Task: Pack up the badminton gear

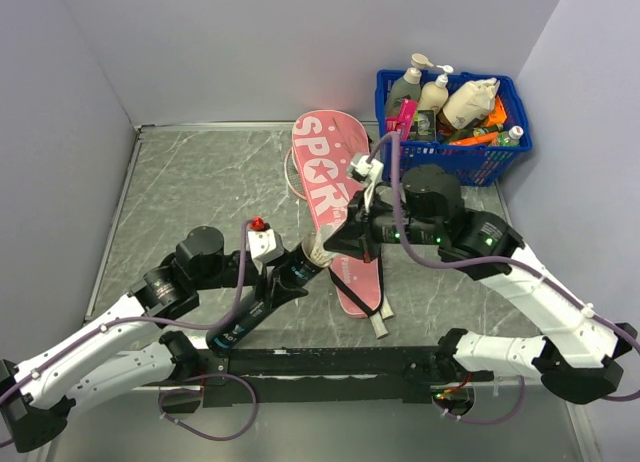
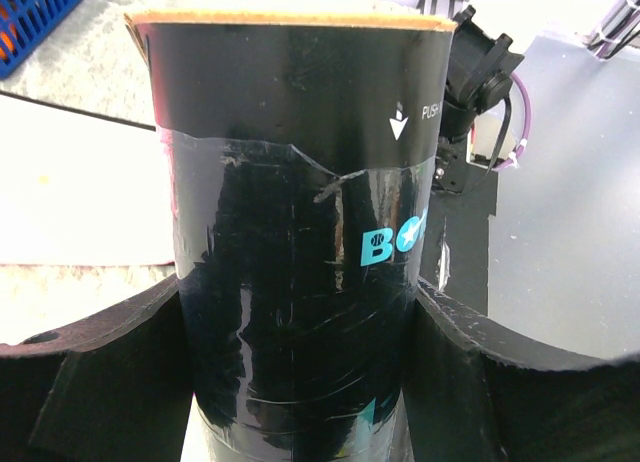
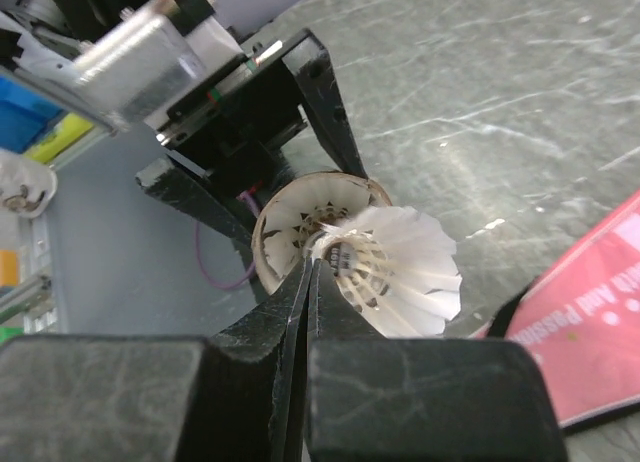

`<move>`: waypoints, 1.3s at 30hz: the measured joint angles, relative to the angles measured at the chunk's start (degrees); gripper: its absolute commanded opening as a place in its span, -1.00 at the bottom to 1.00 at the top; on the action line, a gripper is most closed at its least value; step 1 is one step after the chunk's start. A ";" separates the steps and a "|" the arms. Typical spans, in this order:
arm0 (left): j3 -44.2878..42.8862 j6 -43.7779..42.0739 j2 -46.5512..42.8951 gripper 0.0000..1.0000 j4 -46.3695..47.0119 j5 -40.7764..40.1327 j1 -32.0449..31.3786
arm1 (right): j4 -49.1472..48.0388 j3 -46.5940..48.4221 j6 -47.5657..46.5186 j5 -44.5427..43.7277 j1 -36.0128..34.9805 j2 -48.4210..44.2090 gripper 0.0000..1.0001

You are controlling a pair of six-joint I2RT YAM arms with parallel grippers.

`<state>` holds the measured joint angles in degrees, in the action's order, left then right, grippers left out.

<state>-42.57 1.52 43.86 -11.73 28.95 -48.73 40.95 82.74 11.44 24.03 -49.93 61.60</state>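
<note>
My left gripper [image 2: 300, 327] is shut on the slim black tube [image 2: 300, 232], one finger pressed to each side. The tube [image 1: 268, 297] is held tilted, its open mouth [image 3: 288, 227] pointing up and to the right. My right gripper [image 3: 312, 262] is shut on the feather rim of a white shuttlecock [image 3: 405, 272], right at the mouth and partly overlapping it. Another shuttlecock's feathers show inside the tube. From above, the right gripper [image 1: 338, 238] meets the tube's end over the long pink racket cover [image 1: 328, 167]. White racket handles [image 1: 379, 323] stick out of its near end.
A blue plastic basket [image 1: 498, 154] full of bottles stands at the back right, close behind the right arm. The pink cover [image 3: 590, 332] lies beneath the right gripper. Grey walls enclose the marbled table on three sides.
</note>
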 measured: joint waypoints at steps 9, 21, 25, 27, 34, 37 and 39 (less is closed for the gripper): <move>0.02 0.20 -1.62 -0.98 -0.11 -0.11 0.00 | -7.26 -5.84 3.34 5.99 -2.23 2.47 -1.00; 0.85 -0.04 -4.46 -0.98 -2.29 0.07 -0.04 | -20.04 -10.56 8.66 11.21 -4.79 9.33 -1.00; 0.90 -0.76 -5.77 -0.98 -4.20 -0.83 0.48 | -22.47 -10.80 9.64 13.00 -4.79 11.43 -1.00; 0.92 -0.96 -6.25 -0.98 -4.83 -1.27 0.55 | -22.95 -10.73 9.81 13.60 -4.79 12.55 -1.00; 1.01 -1.73 -6.97 -0.98 -6.23 -2.34 0.59 | -22.45 -10.34 9.92 13.86 -4.79 12.57 -0.34; 1.18 -2.64 -6.97 -0.98 -7.56 -2.86 0.66 | -20.26 -10.32 9.75 11.67 -4.68 11.69 -0.17; 1.20 -3.06 -6.93 -0.98 -8.11 -2.95 0.66 | -18.84 -10.29 9.60 9.99 -4.59 11.13 -0.03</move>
<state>-41.36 -1.54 36.93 -19.84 26.00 -48.07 22.11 72.44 21.04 34.02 -54.52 72.73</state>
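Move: Just left of the right fingertips lies the mouth of the tube, some 5 cm to their left, 4 cm lower and about 1 cm back; the pinched shuttlecock already spans most of that gap. The pink racket bag lies roughly 20 cm ahead of this hand, 3 cm to the right and 33 cm below. From the left hand, gripping the tube below its rim, the shuttlecock is about 7 cm to the right, 4 cm ahead and 8 cm up. Pushing the shuttlecock into the tube, the right hand goes about 9 cm left and 6 cm down, drawing back slightly and tipping and turning counter-clockwise some 20 degrees, until its fingers are inside the mouth. There they open a bit over a third, easing about 1 cm back to the right. The left hand keeps its grip on the tube and shifts nearly 3 cm left. ##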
